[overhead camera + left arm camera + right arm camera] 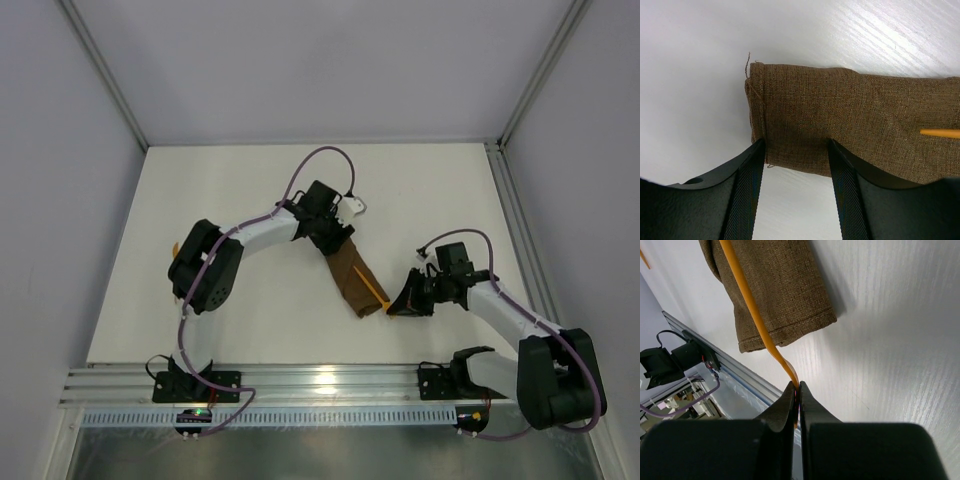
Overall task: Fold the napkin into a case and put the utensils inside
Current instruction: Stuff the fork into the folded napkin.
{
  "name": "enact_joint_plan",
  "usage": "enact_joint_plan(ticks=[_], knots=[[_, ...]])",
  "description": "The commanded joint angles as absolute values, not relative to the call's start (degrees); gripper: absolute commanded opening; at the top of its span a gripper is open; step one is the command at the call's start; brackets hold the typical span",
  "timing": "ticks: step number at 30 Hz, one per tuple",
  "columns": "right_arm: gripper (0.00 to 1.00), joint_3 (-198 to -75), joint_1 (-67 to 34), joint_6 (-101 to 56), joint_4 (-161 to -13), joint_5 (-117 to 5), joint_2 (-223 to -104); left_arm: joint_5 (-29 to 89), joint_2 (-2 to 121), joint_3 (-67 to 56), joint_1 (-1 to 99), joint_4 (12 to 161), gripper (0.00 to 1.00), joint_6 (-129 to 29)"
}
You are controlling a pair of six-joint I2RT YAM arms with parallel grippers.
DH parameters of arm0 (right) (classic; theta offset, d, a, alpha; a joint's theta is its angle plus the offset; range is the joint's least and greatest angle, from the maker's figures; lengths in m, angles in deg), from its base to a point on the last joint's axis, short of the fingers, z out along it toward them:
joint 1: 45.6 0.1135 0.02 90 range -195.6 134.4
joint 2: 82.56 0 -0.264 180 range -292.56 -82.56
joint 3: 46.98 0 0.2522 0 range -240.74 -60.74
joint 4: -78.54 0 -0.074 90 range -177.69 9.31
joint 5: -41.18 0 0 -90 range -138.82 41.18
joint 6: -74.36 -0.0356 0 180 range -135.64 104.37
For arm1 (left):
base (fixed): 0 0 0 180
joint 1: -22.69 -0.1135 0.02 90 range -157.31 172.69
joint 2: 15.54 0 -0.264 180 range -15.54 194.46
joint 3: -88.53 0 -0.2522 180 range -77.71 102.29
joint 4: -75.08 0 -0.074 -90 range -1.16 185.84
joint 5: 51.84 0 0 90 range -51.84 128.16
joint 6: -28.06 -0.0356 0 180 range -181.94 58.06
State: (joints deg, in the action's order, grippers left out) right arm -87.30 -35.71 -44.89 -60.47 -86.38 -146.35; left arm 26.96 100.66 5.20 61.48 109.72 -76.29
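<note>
The napkin (352,282) lies folded into a narrow dark brown case, slanting across the table's middle. My left gripper (334,242) is open over its far end. In the left wrist view the gripper (796,142) has both fingertips at the near edge of the cloth (840,120), with brown cloth between them. My right gripper (402,300) is shut on the end of an orange utensil (752,310). Its shaft runs along on top of the case (785,285), and its tip (940,133) shows over the cloth. I cannot tell fork from the other piece.
A second small orange utensil (176,247) lies at the left beside the left arm, mostly hidden by it; its end (644,259) shows in the right wrist view. A metal rail (320,380) runs along the table's near edge. Enclosure walls stand on three sides.
</note>
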Motion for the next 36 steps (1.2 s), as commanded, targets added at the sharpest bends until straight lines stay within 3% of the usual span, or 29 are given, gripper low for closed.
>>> enact_joint_plan(ticks=[1,20,36], knots=[[0.03,-88.9,-36.0,-46.0,-63.9,-86.3,-149.2,25.2,101.1,7.0,61.5,108.1,0.55,-75.6],[0.03,-95.5,-35.0,-49.9,-74.2,-85.4,-164.7,24.3,101.4,6.9,61.6,108.4,0.53,-75.6],[0.03,-96.0,-29.4,-64.3,-87.0,-83.9,-171.9,23.9,101.4,6.9,61.6,108.7,0.53,-75.6]])
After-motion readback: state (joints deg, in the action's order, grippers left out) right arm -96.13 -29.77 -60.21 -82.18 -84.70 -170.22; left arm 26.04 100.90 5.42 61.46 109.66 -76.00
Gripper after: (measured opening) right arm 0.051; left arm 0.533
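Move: My right hand still pinches the fork by one end, its shaft pointing ahead-left over the folded napkin. The fold it is meant for opens about 14 cm ahead and 8 cm to the left, some 2 cm lower; the napkin's near end is only about 1 cm ahead and 4 cm left. From my left hand, already down on the napkin's far end, that opening lies roughly 4 cm back and 4 cm right. I feed the fork lengthwise into the napkin's fold with my right hand, dipping at first, then pushing forward over the near end and bending more to the left towards my left hand: about 8 cm forward and 5 cm left, ending a little lower. My right fingers stay shut on the fork while my left hand stays put, its parted fingers keeping the far end down. ##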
